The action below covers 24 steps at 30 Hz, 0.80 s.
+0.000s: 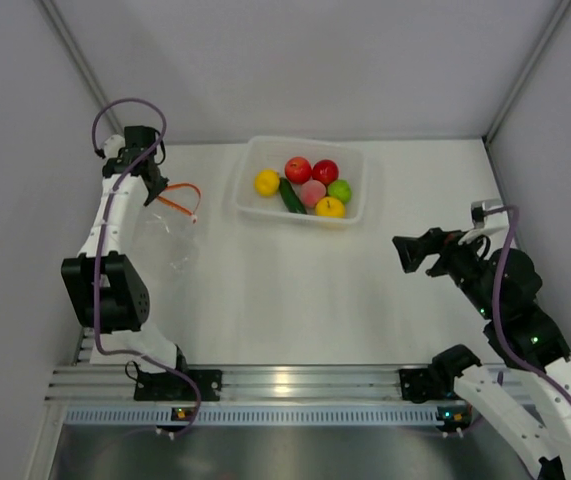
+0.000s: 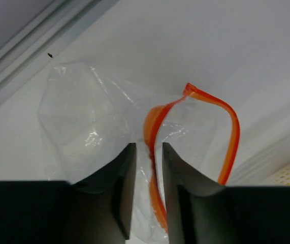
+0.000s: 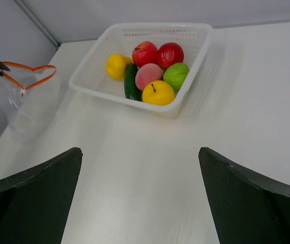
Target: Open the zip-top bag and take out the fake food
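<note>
The zip-top bag point(image 1: 165, 245) lies crumpled and empty at the table's left, its orange-red zip strip point(image 1: 180, 198) curled into an open loop. My left gripper point(image 1: 153, 192) stands over that mouth. In the left wrist view its jaws point(image 2: 149, 147) are slightly parted, with one side of the strip point(image 2: 155, 122) running loose through the gap. The fake food point(image 1: 310, 185), several glossy round pieces and a dark green cucumber point(image 3: 130, 81), sits in the white basket point(image 1: 250, 160), outside the bag. My right gripper point(image 1: 405, 252) hovers wide open at the right, holding nothing.
The basket point(image 3: 155, 25) stands at the back middle of the table. Grey walls close the left, back and right sides. The aluminium rail point(image 1: 295, 385) with both arm bases runs along the near edge.
</note>
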Motion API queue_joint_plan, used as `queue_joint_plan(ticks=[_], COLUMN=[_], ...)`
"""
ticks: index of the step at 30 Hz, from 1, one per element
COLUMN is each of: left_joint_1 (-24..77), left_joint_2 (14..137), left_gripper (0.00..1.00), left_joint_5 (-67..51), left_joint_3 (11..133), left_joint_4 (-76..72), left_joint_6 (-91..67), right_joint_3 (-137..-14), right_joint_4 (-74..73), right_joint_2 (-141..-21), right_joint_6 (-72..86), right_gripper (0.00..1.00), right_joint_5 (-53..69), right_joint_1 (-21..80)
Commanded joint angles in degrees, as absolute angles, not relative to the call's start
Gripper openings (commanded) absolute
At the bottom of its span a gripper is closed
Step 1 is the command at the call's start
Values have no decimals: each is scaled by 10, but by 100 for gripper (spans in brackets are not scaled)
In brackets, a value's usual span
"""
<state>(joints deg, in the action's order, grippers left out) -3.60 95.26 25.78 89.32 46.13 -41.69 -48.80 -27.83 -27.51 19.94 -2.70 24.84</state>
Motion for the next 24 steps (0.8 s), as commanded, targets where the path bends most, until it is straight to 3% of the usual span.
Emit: queue_joint_plan(ticks=[1, 2, 7, 15, 24], left_joint_1=[-55, -55, -55, -55, -55], left_joint_2=[959, 955, 912, 763, 561], left_gripper=[37, 55, 98, 98, 98], left_joint_5=[197, 196, 158, 84, -67], left_joint_3=[934, 939, 950, 941, 800], left_joint_4=[445, 445, 445, 433, 430], left_joint_6=[-412, -413, -408, -330, -225], right_joint_3=[-483, -486, -497, -506, -547], right_joint_4=[-330, -342, -359, -367, -406], right_joint_2=[-265, -262, -257, -236, -195], right_joint_6=[185, 178, 165, 173, 140], right_gripper=[99, 99, 99, 100, 99], right_joint_5=[-43, -53, -66, -161, -159], right_joint_1=[246, 246, 246, 245, 246])
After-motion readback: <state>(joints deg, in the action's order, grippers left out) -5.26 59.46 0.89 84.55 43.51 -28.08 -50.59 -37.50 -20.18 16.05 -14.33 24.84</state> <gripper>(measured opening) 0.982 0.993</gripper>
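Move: The rim of the empty zip-top bag is still between the left hand's barely parted fingers; the bag's middle lies about 9 cm back from this hand, roughly level left-right and some 5 cm below. The bin of fake food stands about 38 cm to its right and 2 cm ahead, its yellow pepper some 29 cm to the right and level ahead. From the right hand, the bag is about 11 cm ahead, 62 cm left and 18 cm below. After a last forward nudge of about 1 cm, the left hand opens wide and lets go of the bag's rim, then climbs quickly some 19 cm while drawing back and a little right, away from the bag; the fingers tip up about 30 degrees and swing clockwise. The right hand, empty and open, drifts about 5 cm right, dipping and rising again. ##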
